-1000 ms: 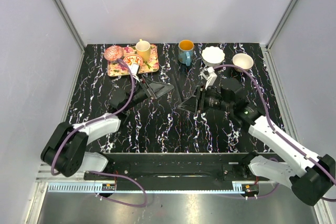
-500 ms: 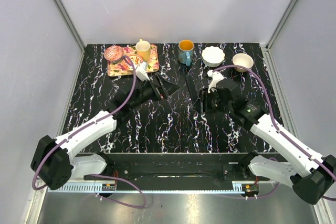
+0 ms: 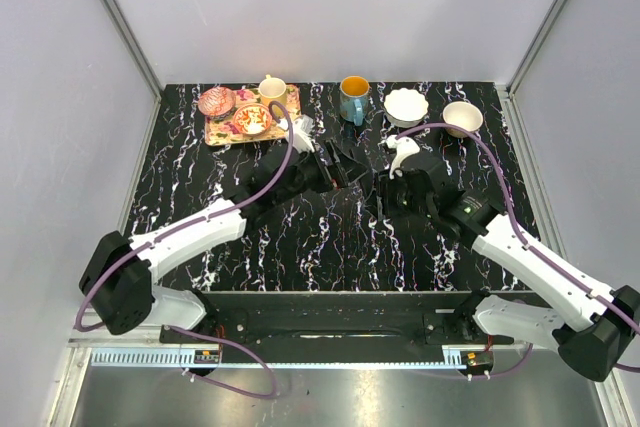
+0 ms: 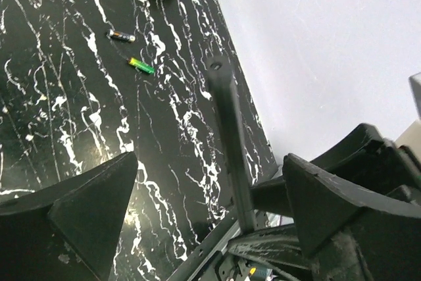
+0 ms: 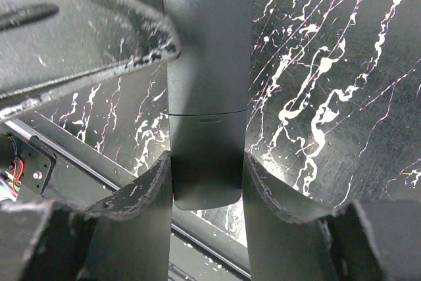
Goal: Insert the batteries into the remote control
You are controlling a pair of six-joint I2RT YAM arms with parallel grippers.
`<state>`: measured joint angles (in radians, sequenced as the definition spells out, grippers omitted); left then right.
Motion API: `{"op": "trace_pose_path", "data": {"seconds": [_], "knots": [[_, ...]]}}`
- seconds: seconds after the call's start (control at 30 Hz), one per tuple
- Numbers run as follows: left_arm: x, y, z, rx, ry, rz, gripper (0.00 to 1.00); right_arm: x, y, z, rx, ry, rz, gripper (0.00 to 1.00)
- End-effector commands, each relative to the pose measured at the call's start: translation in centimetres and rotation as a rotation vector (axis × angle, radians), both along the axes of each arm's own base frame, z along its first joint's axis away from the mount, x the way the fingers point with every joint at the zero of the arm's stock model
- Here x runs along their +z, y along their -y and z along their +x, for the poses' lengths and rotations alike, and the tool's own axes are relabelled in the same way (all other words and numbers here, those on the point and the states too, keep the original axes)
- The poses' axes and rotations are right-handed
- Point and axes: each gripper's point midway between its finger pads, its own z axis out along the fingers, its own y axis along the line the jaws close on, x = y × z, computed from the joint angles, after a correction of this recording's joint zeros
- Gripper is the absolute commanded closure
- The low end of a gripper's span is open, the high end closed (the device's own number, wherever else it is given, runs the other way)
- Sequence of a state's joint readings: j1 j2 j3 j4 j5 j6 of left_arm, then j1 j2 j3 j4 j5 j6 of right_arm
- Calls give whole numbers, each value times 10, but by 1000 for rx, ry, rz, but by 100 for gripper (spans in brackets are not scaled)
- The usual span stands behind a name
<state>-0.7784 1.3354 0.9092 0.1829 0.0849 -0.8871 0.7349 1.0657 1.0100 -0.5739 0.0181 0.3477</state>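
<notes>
The black remote control [image 5: 208, 64] is clamped at its lower end between the fingers of my right gripper [image 5: 208, 192], lifted off the marble table [image 3: 300, 237]. Seen from the left wrist, the remote control [image 4: 227, 129] shows edge-on as a thin dark bar. My left gripper [image 4: 210, 192] stands wide open around it, one finger [image 5: 79, 31] nearly touching its side, the remote between the jaws. Two batteries, a dark one [image 4: 122, 35] and a green one [image 4: 141, 65], lie loose on the table beyond the remote. In the top view both grippers meet mid-table, left gripper [image 3: 338, 165] and right gripper [image 3: 383, 192].
Along the back edge stand a floral tray [image 3: 288, 127] with a pink bowl [image 3: 216, 101], a yellow cup [image 3: 272, 90], a blue mug [image 3: 353, 97], a white bowl [image 3: 406, 105] and a cream bowl [image 3: 462, 117]. Grey walls close in the table on three sides.
My left arm has swung right and forward, bringing its open gripper up against the remote. The right gripper has stayed near the middle with the remote in it.
</notes>
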Motion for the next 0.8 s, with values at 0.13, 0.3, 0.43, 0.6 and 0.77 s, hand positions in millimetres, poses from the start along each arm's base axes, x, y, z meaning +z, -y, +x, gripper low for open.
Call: {"op": "trace_pose_path", "data": {"seconds": [0.13, 0.3, 0.43, 0.6, 0.77], "knots": [[32, 24, 15, -12, 69, -63, 18, 26, -10, 7, 1, 62, 42, 100], [23, 36, 12, -47, 41, -58, 33, 33, -13, 5, 14, 74, 45, 100], [18, 42, 13, -61, 29, -47, 41, 32, -14, 4, 19, 73, 30, 100], [15, 45, 11, -69, 21, -40, 48, 32, -14, 3, 23, 76, 23, 100], [15, 45, 10, -75, 22, -41, 76, 29, -13, 2, 29, 76, 9, 100]]}}
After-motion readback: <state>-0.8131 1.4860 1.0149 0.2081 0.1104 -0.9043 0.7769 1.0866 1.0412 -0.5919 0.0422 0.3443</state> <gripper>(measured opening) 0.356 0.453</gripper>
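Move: The remote, pinched at its battery-cover end by the right hand, rises forward out of that grip, its middle about 6 cm ahead, 1 cm left and 3 cm above. From the left hand that middle is roughly 4 cm right, 1 cm ahead, level. Also from the left hand, the blue mug stands some 17 cm straight ahead and 12 cm below; a green battery lies some 15 cm right, 5 cm ahead and 15 cm below. The remote stays in the right hand's steady pinch, drifting left with it by barely 1 cm, while the left hand slides about 4 cm right onto its free part, easing slightly up and forward, then down. The left fingers shut from wide open to about a third, one over the upper face and one beneath; whether they touch yet can't be seen. ##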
